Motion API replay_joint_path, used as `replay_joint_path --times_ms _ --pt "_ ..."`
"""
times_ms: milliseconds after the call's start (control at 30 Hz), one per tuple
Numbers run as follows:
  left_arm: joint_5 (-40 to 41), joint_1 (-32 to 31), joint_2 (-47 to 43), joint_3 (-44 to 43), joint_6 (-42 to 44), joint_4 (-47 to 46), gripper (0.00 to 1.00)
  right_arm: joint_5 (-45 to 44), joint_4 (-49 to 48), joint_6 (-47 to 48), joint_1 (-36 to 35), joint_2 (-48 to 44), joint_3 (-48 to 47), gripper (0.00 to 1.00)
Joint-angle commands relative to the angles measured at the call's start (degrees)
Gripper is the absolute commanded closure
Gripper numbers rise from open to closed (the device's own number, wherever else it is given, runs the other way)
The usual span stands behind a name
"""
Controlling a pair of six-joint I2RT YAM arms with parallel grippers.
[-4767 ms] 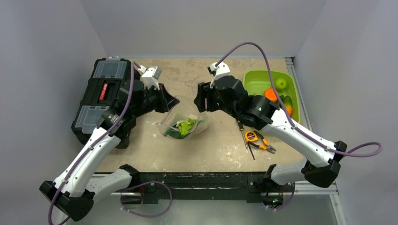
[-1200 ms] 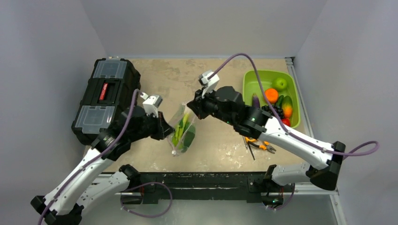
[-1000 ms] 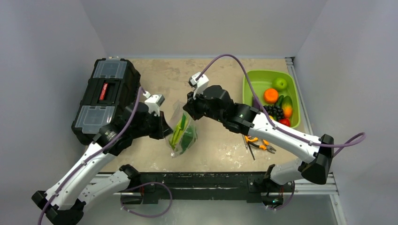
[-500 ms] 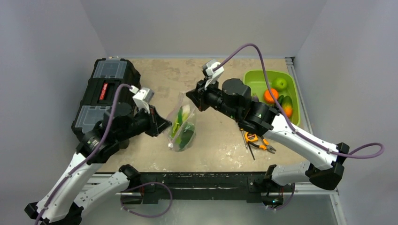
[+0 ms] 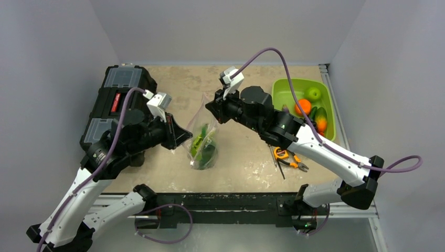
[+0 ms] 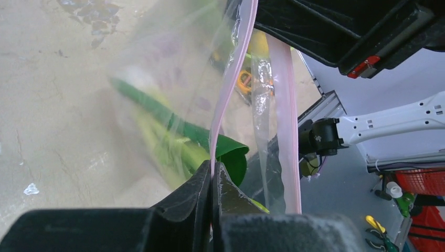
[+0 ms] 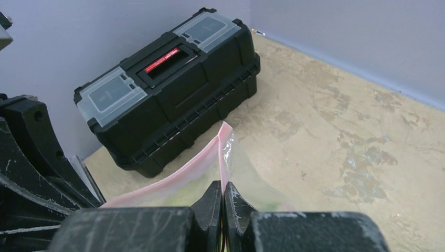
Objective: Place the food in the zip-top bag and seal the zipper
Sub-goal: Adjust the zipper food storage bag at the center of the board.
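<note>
The clear zip-top bag (image 5: 205, 126) hangs upright over the middle of the table, held between both grippers. The leafy green food (image 5: 202, 148) lies in its lower part, also seen as green stalks and leaves (image 6: 181, 142) in the left wrist view. My left gripper (image 5: 186, 138) is shut on the pink zipper (image 6: 232, 79) at the bag's near-left end; its tips (image 6: 214, 172) pinch the strip. My right gripper (image 5: 211, 107) is shut on the zipper (image 7: 197, 164) at the far end, with the strip running out from between its tips (image 7: 223, 188).
A black toolbox (image 5: 118, 100) stands at the left, close behind my left arm. A lime-green bin (image 5: 286, 89) with round fruits is at the right. Orange-handled pliers (image 5: 287, 157) and a screwdriver (image 5: 272, 149) lie under my right arm.
My left gripper kept its hold, and my right gripper has closed on the zipper. My left gripper moved toward the near side and my right gripper went up and toward the far side, so the bag's mouth is pulled longer.
</note>
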State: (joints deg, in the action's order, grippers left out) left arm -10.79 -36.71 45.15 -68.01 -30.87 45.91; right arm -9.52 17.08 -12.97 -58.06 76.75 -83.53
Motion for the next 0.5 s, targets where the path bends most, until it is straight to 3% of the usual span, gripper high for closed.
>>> replay_joint_path --times_ms 0,100,267,467 --pt "-3.3 0.3 1.6 -0.7 1.3 0.3 0.94 0.2 -5.6 -0.2 0.0 -1.8 -2.3 1.00" --pt "-3.4 0.3 0.6 0.3 1.3 1.7 0.79 0.9 -6.2 -0.6 0.0 -1.7 -2.2 1.00" --pt "-3.5 0.3 -2.7 3.0 0.6 0.8 0.45 1.4 -6.0 -0.2 0.0 -1.0 -2.9 1.00" --pt "-6.0 0.2 -1.5 3.8 0.0 2.4 0.25 1.6 -6.2 -0.3 -0.1 -1.0 -3.1 1.00"
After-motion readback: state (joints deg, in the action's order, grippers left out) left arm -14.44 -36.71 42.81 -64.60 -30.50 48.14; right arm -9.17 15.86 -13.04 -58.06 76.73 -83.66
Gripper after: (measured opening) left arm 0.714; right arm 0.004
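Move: The zip-top bag hangs with its pink rim stretched between the two grippers; its middle lies about 5 cm to the right of the left hand, 2 cm back and 13 cm below. The right gripper is some 8 cm ahead of the left hand, 6 cm to its right and 4 cm higher; the black toolbox, 8 cm ahead, 26 cm left and 22 cm below. From the right hand, the bag's middle is 10 cm back, 2 cm left, 18 cm down. The bag's pink rim is let go by the left hand: its fingers, shut on it until now, spread to roughly two thirds or more of their range while the hand eases down and back about 2 cm each way, away from the right gripper, its wrist hardly turning. The right hand stays put, shut, and keeps its pinch on the other end of the rim. ##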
